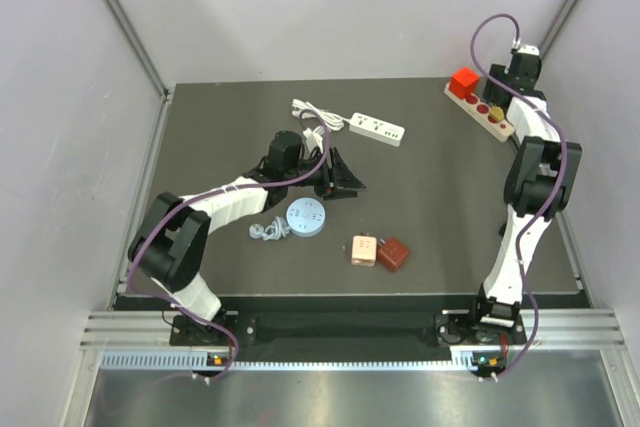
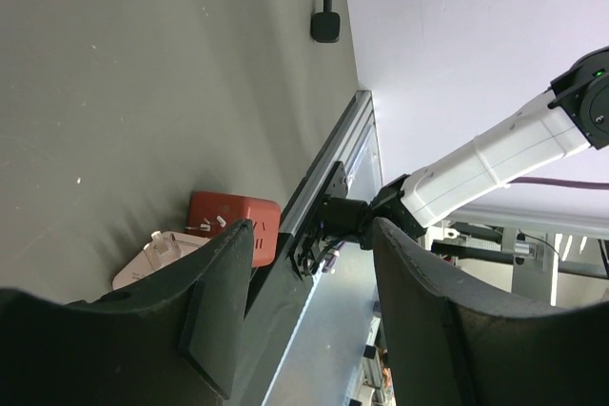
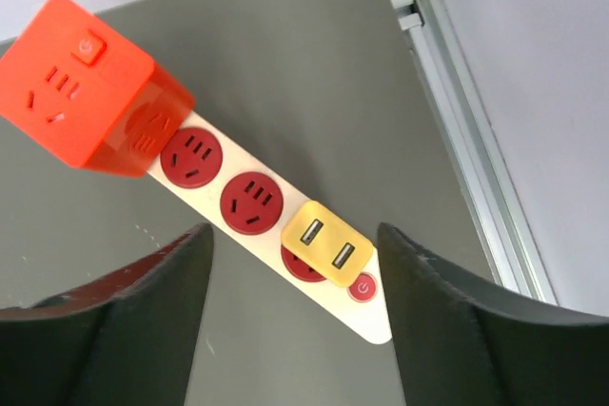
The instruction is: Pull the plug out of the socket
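Observation:
A cream power strip [image 1: 481, 114] with red sockets lies at the back right of the table. An orange cube plug [image 1: 464, 81] sits on its far end and a yellow USB plug [image 1: 497, 110] near its near end. In the right wrist view the strip [image 3: 379, 319] runs diagonally, with the orange cube [image 3: 86, 83] at upper left and the yellow plug [image 3: 327, 246] between my fingers. My right gripper [image 3: 295, 235] is open, above the yellow plug and apart from it; it also shows in the top view [image 1: 508, 95]. My left gripper [image 1: 345, 182] is open and empty at mid table.
A white power strip [image 1: 377, 128] with a coiled white cable [image 1: 310, 115] lies at the back centre. A pale blue disc [image 1: 306, 217], a small white cable bundle [image 1: 268, 231], a pink cube [image 1: 363, 250] and a dark red cube [image 1: 393, 253] lie near the front. The right wall rail [image 3: 476, 140] runs close to the strip.

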Tool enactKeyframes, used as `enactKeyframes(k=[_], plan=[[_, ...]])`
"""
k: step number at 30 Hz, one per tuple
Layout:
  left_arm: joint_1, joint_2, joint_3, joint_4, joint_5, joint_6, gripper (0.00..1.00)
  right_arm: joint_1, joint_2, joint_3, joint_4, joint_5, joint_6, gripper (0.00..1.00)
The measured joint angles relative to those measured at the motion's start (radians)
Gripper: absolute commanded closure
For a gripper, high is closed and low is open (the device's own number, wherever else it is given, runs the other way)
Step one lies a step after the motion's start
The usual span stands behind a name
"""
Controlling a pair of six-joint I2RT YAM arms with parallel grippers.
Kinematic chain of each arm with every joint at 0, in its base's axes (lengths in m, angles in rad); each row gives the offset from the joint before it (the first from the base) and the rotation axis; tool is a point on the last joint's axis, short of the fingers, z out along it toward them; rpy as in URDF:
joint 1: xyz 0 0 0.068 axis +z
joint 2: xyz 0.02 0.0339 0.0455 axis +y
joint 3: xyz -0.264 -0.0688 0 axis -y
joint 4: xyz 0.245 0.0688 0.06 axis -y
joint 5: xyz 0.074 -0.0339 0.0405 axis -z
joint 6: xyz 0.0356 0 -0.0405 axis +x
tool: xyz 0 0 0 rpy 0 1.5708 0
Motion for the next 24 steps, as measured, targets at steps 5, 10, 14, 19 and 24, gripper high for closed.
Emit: enactKeyframes(k=[5, 10, 14, 19, 24], plan=[[0.000, 0.000, 0.000, -0.001, 0.004, 0.010, 0.42, 0.000, 0.019, 0.000, -0.002, -0.027, -0.012, 0.32], [0.000, 0.000, 0.000, -0.002, 0.008, 0.014, 0.42, 0.000, 0.047, 0.009, 0.000, -0.021, -0.030, 0.28], [0.000, 0.000, 0.000, -0.003, 0.008, 0.018, 0.42, 0.000, 0.064, 0.021, 0.000, -0.013, -0.050, 0.30], [-0.001, -0.001, 0.000, -0.007, 0.008, 0.019, 0.42, 0.000, 0.077, 0.021, -0.008, -0.002, -0.058, 0.34], [-0.009, -0.002, 0.000, -0.011, 0.008, 0.019, 0.42, -0.004, 0.082, 0.021, -0.012, 0.020, -0.064, 0.56]])
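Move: The yellow plug sits about 5 cm below the right hand, roughly 1 cm ahead and 1 cm right, near the close end of the cream power strip. The strip's middle is some 5 cm ahead, 4 cm left and 7 cm down; the red block plug on its far end is about 11 cm ahead, 10 cm left and 3 cm down. From the left hand the yellow plug lies roughly 32 cm ahead, 49 cm right and 9 cm down. The right hand sinks about 4 cm around the yellow plug, its wide fingers narrowing onto the plug's sides. ##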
